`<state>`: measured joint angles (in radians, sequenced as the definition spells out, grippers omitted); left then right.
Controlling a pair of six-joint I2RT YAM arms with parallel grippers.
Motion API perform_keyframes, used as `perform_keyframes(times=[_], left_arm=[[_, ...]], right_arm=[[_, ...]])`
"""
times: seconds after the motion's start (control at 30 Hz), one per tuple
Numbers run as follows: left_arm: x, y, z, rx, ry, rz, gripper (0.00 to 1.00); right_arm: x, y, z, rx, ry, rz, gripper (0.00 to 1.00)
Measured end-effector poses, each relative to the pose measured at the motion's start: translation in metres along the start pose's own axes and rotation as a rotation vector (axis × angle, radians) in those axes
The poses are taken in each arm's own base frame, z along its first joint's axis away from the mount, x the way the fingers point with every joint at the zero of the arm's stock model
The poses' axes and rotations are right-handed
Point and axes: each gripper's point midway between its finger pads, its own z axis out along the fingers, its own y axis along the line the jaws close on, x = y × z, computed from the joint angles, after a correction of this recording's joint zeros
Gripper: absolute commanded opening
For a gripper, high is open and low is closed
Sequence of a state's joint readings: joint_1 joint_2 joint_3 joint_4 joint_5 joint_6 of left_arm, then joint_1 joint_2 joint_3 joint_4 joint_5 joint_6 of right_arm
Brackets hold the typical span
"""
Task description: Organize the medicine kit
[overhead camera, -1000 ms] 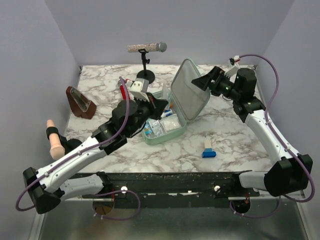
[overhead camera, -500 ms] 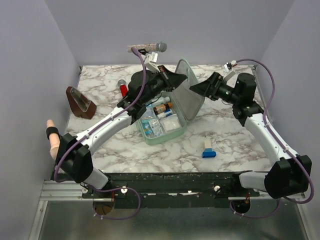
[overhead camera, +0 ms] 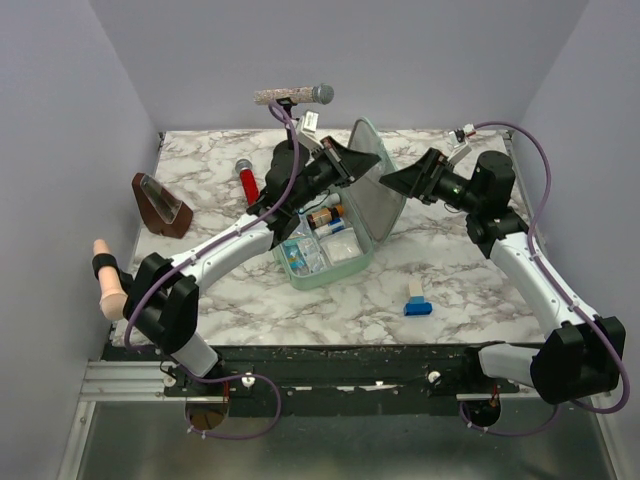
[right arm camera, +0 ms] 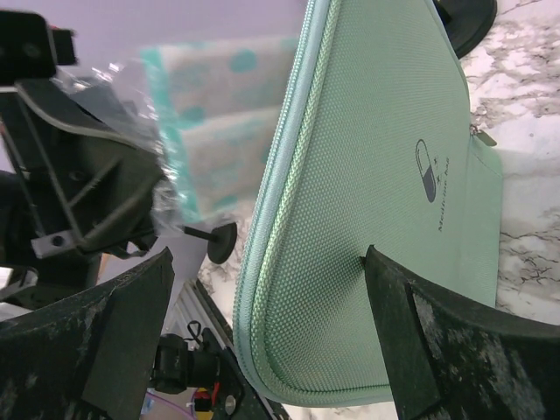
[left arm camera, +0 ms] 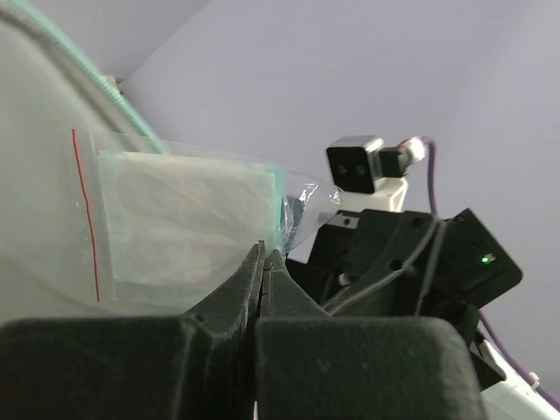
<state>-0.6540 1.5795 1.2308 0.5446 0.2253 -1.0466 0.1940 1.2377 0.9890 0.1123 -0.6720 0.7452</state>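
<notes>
The medicine kit (overhead camera: 322, 279), a mint-green case, lies open mid-table with packets and small bottles in its tray. Its lid (overhead camera: 380, 200) stands upright, the pill logo (right arm camera: 426, 171) on its outer face. My left gripper (overhead camera: 348, 166) is raised at the lid's inner side. In the left wrist view this gripper (left arm camera: 264, 252) is shut on the edge of a clear zip bag (left arm camera: 175, 223) of white pads. My right gripper (overhead camera: 392, 182) stands open behind the lid. Its fingers (right arm camera: 411, 341) straddle the lid's rim (right arm camera: 267, 254), one tip against the outer face.
A blue-and-white box (overhead camera: 418, 298) lies near the front right. A red cylinder (overhead camera: 245, 180) lies at the back left, beside a brown wedge (overhead camera: 160, 205). A microphone on a stand (overhead camera: 293, 97) is at the back. A pink peg (overhead camera: 107, 278) stands at the left edge.
My left arm has swung from the kit's left side up and right to the lid's inner face. The right gripper has barely moved, still open.
</notes>
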Motion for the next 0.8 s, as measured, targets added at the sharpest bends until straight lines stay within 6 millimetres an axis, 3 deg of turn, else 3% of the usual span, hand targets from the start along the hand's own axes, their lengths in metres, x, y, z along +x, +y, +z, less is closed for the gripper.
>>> perform_keyframes(times=[0.13,0.3,0.33,0.43,0.53,0.67,0.8], left_arm=[[0.011,0.024,-0.006,-0.052,0.009,-0.025,0.0],[0.005,0.031,-0.006,-0.082,-0.01,-0.02,0.0],[0.004,0.032,-0.006,-0.091,-0.013,-0.019,0.05],[0.0,0.041,0.0,-0.148,-0.014,0.001,0.56],[-0.002,0.05,0.009,-0.194,0.001,0.015,0.99],[0.005,0.065,0.007,-0.257,0.039,0.036,0.99],[0.003,0.067,-0.003,-0.303,0.059,0.077,0.99]], right_arm=[[0.0,0.0,0.0,0.0,0.0,0.0,0.96],[0.0,0.0,0.0,0.0,0.0,0.003,0.96],[0.0,0.0,0.0,0.0,-0.001,0.003,0.96],[0.0,0.0,0.0,0.0,0.0,0.004,0.96],[0.0,0.0,0.0,0.0,-0.001,0.005,0.96],[0.0,0.0,0.0,0.0,-0.001,0.004,0.95],[0.0,0.0,0.0,0.001,-0.001,0.001,0.94]])
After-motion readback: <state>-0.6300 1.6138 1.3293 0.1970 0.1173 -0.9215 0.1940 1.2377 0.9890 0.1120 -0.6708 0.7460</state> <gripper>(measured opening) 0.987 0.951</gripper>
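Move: The packet in the left fingers is bound for the mesh pocket in the upright lid, some 10 cm below the left hand, about 2 cm to its right and 1 cm back. The open kit box lies 11 cm left, 7 cm back and 22 cm down, its brown bottle 11 cm left, 2 cm back and 21 cm down. From the right hand, the pocket is about 5 cm left, 2 cm back and 7 cm down. With the packet still pinched, the left hand sinks about 3 cm along the lid's inner face towards the mesh pocket, then pushes a few centimetres forward while its fingers open wide and let go of the packet. It goes on down to some 5 cm below its start, rolling about 15 degrees so its left side rises and easing slightly left at the end, while the right hand stays in place, fingers wide open, still propping the lid. ##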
